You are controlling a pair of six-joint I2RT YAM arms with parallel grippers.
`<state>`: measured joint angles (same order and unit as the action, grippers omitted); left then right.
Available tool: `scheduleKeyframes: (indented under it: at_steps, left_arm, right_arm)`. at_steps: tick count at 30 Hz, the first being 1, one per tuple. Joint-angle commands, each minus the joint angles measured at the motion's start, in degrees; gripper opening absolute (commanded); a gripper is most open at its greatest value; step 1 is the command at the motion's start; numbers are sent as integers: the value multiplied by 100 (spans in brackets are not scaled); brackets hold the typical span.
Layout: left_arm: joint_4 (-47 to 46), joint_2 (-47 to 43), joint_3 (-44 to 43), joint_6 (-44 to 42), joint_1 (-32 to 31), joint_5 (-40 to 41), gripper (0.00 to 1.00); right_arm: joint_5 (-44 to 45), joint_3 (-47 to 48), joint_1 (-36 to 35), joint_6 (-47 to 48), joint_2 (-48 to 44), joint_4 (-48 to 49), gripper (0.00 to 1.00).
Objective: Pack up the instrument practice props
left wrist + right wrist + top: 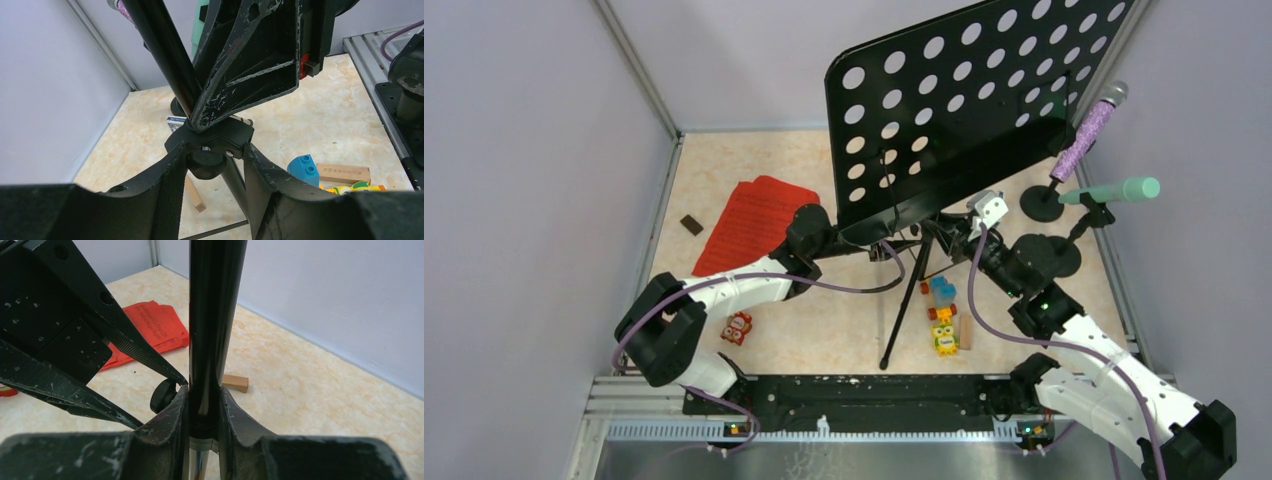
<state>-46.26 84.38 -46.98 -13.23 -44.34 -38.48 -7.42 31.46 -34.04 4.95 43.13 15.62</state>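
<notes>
The black perforated music rack (964, 100) stands on tripod legs (902, 310) mid-table. My right gripper (949, 228) is shut on its upright pole (212, 315), with the fingers (172, 415) pressed to both sides. My left gripper (879, 240) is open, its jaws straddling the clamp knob (206, 165) under the collar (215, 135), with a gap on the knob's right. Red sheet-music pages (754, 225) lie at left. At right, the purple microphone (1089, 130) and the mint-green microphone (1114, 190) rest in two round-based holders (1044, 203) (1056, 256).
Toy figures (737, 327) (943, 335), a blue brick (942, 290) and a wooden block (967, 332) lie near the tripod legs. A small dark block (690, 224) sits by the left wall. Walls close in on the left, back and right.
</notes>
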Motion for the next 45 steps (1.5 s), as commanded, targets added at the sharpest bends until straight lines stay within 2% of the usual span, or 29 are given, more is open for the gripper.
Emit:
scheduleKeyframes:
  at_steps: [1,6,12,16,22,33,38,42,45]
  left_arm:
    - [177,-129,-171,5,-14,104,46]
    - [371,-138,-176,464,-14,368,44]
    - [174,-217,64,1775,-18,679,41]
    - [171,-218,157,2881,-14,1131,30]
    - [1044,-59,-182,4729,-14,1791,18]
    - [1408,118,-251,6999,-14,1858,1]
    - [1771,199,-179,8321,-19,1869,0]
    - [1567,395,61,9762,-14,1656,0]
    - [779,644,357,10940,-28,1514,0]
  right_arm:
    - [-480,-160,-102,173,-22,-287,0]
    - [-480,-162,-104,164,-16,-287,0]
    - [-480,-171,-104,164,-16,-279,0]
    - [-488,-173,-103,155,-17,-265,0]
    - [-493,-169,-108,147,-25,-270,0]
    - [-488,-184,-110,146,-49,-265,0]
    - [-488,-193,-106,138,-42,-252,0]
    - [-497,-192,-106,129,-43,-252,0]
    - [-497,-199,-109,129,-50,-261,0]
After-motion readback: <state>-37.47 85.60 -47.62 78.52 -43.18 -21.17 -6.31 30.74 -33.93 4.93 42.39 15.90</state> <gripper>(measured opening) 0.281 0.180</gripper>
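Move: Between and just past the left hand's open fingertips sits the music stand's black clamp knob, about 1 cm ahead and 1 cm to the right at the same height. The stand's pole stands some 3 cm to the right of the knob. The blue toy block is on the table, roughly 7 cm back from the left hand, 12 cm to its right and 25 cm below. From the right hand the knob is about 3 cm to the left, level fore and aft, and 2 cm lower. Closing on the clamp knob, the left fingers pinch it and the wrist rolls some 95 degrees counter-clockwise as seen from behind that hand, the fingers still pointing right at the pole. The hand itself barely travels, creeping about 1 cm forward. The right hand keeps its grip on the pole just above the collar and holds still. ##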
